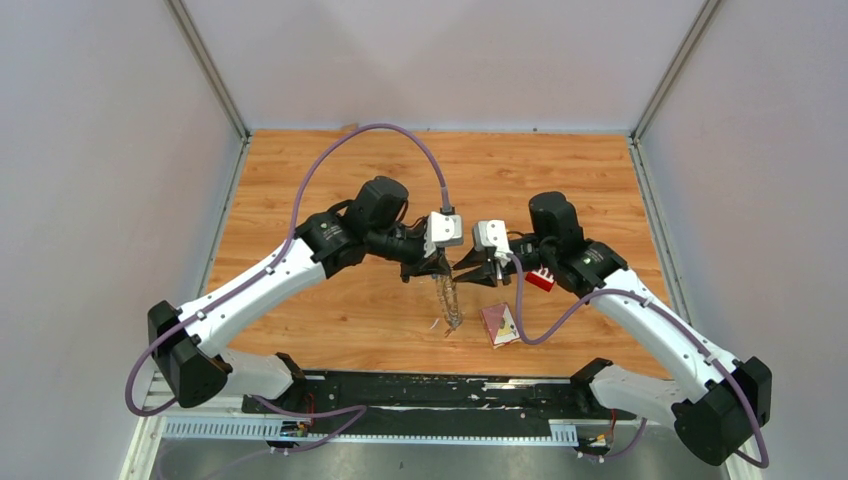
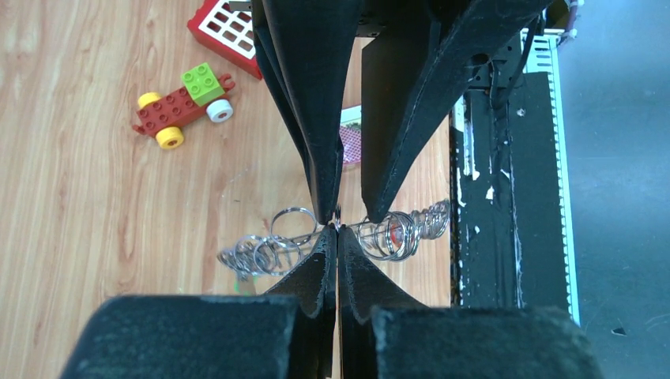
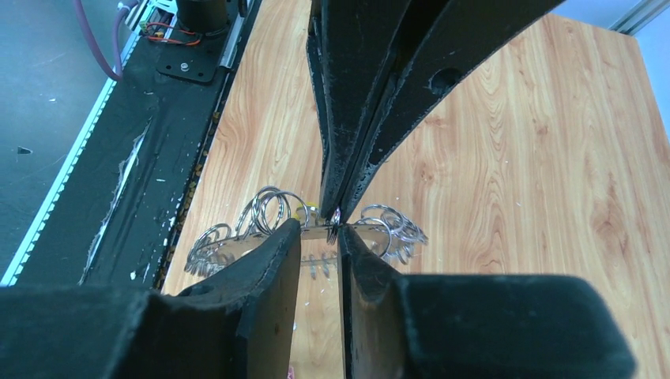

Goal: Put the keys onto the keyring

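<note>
The keyring (image 1: 449, 303) hangs from my left gripper (image 1: 437, 270) as a wire strung with many silver rings. In the left wrist view my left gripper (image 2: 337, 230) is shut on the keyring (image 2: 393, 234) mid-wire, with rings spread to both sides. My right gripper (image 2: 348, 219) faces it tip to tip, open, and its fingertips straddle the same spot. In the right wrist view my right gripper (image 3: 318, 229) stands open around the wire of the keyring (image 3: 265, 212), beside the left gripper (image 3: 335, 215). Of the keys only a yellow bit (image 3: 305, 212) shows among the rings.
A red block with a white window grid lies on the wooden table under the right arm. A red, yellow and green toy car (image 2: 180, 106) sits near the red block (image 2: 225, 31). A pink patterned piece (image 1: 500, 322) lies near the front. The black rail (image 1: 420, 392) runs along the near edge.
</note>
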Robot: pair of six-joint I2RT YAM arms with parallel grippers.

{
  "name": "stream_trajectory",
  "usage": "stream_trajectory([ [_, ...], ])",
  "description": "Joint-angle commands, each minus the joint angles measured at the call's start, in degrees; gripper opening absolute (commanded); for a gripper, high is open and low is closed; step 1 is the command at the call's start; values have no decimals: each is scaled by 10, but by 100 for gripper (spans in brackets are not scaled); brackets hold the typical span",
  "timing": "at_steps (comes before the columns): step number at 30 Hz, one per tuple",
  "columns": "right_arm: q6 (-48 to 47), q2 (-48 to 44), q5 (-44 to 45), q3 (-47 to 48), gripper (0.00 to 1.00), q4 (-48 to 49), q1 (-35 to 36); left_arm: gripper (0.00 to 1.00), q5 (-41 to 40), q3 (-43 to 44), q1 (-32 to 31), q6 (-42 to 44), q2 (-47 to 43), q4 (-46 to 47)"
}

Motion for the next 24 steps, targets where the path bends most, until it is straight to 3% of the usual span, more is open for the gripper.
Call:
stream_trajectory([
  [1, 13, 6, -12, 14, 21, 20, 7, 0, 1, 27, -10, -9, 1, 18],
  [7, 26, 2, -9, 12, 1, 30, 7, 0, -2, 15, -13, -12, -3, 36],
  [10, 35, -4, -2, 8, 0, 38, 7, 0, -6, -2, -13, -11, -14, 57],
  [19, 88, -9, -28, 16, 0, 69, -11, 42, -2, -72, -4, 25, -89, 129],
  [24, 111, -12, -59, 22, 0, 83, -22, 47, 43, -100, 33, 29, -102, 157],
])
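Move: The small wire ring on the keyring's rim is already pinched in the left fingers, right at that hand's point; from the right hand it sits about 1 cm to the left, level, between its partly open fingertips. From the right hand, roughly 22 cm down on the table, the card box lies about 3 cm back and 10 cm right, the toy car some 13 cm ahead and 11 cm right, the red window block 9 cm ahead and 18 cm right. The keyring's small wire ring is handed over in mid-air: the right fingers, about a quarter open, shut on it while that hand nearly stays in place, tipping some 5 degrees. The left fingers then let go, opening to about half, and the left hand backs off up about 2 cm and left 1 cm, its fingertips lifting towards level by some 10 degrees. ##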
